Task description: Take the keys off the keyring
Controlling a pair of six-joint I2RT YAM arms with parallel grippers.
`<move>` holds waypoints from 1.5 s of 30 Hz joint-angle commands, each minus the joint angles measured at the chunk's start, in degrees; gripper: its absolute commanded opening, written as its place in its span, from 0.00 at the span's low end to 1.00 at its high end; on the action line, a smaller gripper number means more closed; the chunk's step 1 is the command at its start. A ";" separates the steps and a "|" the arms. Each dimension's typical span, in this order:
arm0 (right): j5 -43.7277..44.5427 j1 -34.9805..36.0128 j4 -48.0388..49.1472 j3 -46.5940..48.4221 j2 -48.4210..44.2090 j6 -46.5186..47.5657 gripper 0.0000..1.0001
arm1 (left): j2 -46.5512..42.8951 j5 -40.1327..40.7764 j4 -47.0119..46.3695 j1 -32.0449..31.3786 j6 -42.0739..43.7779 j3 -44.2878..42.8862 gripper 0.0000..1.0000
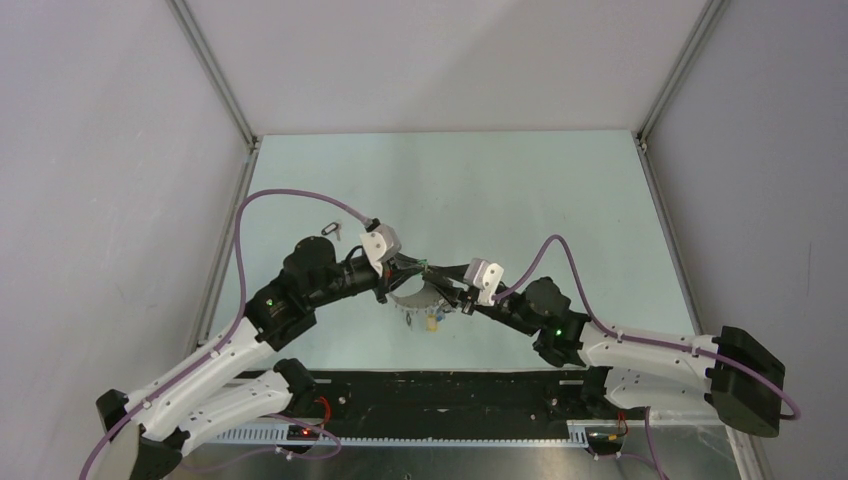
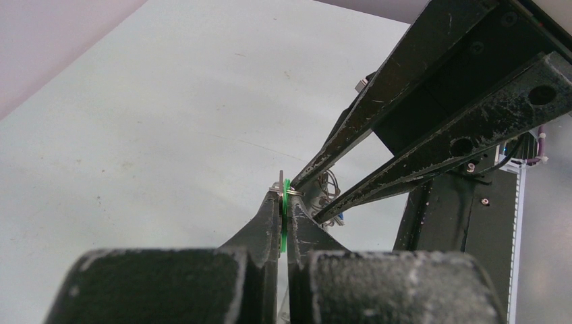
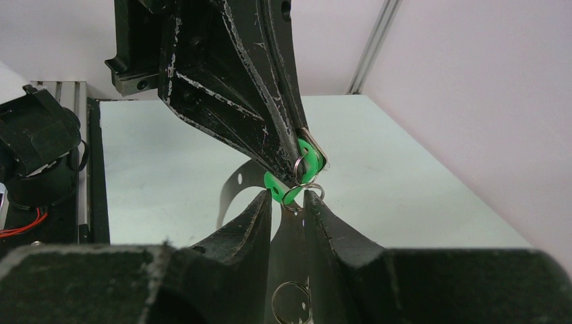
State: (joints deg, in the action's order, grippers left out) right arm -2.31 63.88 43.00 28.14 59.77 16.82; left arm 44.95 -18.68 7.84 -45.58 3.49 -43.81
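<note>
My two grippers meet above the middle of the table. My left gripper [image 1: 420,270] [image 2: 284,196] is shut on a green key tag [image 2: 285,226] [image 3: 307,162], which carries a small silver split ring [image 3: 292,200]. My right gripper [image 1: 447,290] [image 3: 287,197] has the flat grey band of the keyring [image 3: 233,183] [image 1: 412,298] running between its fingers but is still part open and does not grip it yet. More keys [image 1: 432,320] [image 2: 329,185] hang below the band. A second small ring [image 3: 290,300] shows low between the right fingers.
A small dark key with a ring [image 1: 328,229] lies on the table left of the left wrist. The pale green table [image 1: 540,190] is edged by grey walls and metal rails. A black strip and cables run along the near edge [image 1: 450,395].
</note>
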 commanded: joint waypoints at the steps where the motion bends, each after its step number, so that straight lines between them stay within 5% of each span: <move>1: -0.14 -0.40 3.45 2.71 0.52 0.51 0.30 | -1.39 -0.42 -4.35 0.13 0.21 -0.52 0.00; 9: -0.85 -0.56 7.17 3.55 3.95 0.21 0.26 | -2.43 -0.55 -4.81 0.15 0.13 -0.23 0.00; 16: 0.94 0.36 5.76 4.03 4.00 0.66 0.00 | -3.07 0.24 -5.33 0.11 -0.11 0.22 0.00; 40: 18.17 9.92 8.17 1.78 2.55 13.54 0.00 | -0.55 5.36 -3.60 0.26 -4.12 -1.24 0.00; 45: 16.05 10.86 9.27 1.06 2.79 17.42 0.00 | 0.33 7.30 -3.06 1.20 -5.28 -1.32 0.00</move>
State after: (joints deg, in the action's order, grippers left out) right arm 14.37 73.30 45.63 29.17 62.61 29.50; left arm 44.42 -14.70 6.63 -45.47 -0.25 -43.07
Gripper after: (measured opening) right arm 0.010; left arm 0.022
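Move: The green tag's split ring sits almost between the open right fingertips, about 1 cm forward and 1 cm left of the hand point, level with it. The green tag in the left fingers is some 2 cm left and 1 cm forward of the right hand point. The grey keyring hangs about 5 cm below, 2 cm back and 2 cm left, with the blue tag about 8 cm below and 3 cm back. From the left hand, the split ring is about 1 cm right, level. Ease the right gripper about 1 cm left and slightly forward onto the split ring, and shut its fingers to pinch the wire. Then draw it back about 1 cm while swinging the wrist clockwise, some 10 degrees. Keep the left grip on the green tag; lift that hand slightly up and left, then bring it forward about 1 cm and down again. ##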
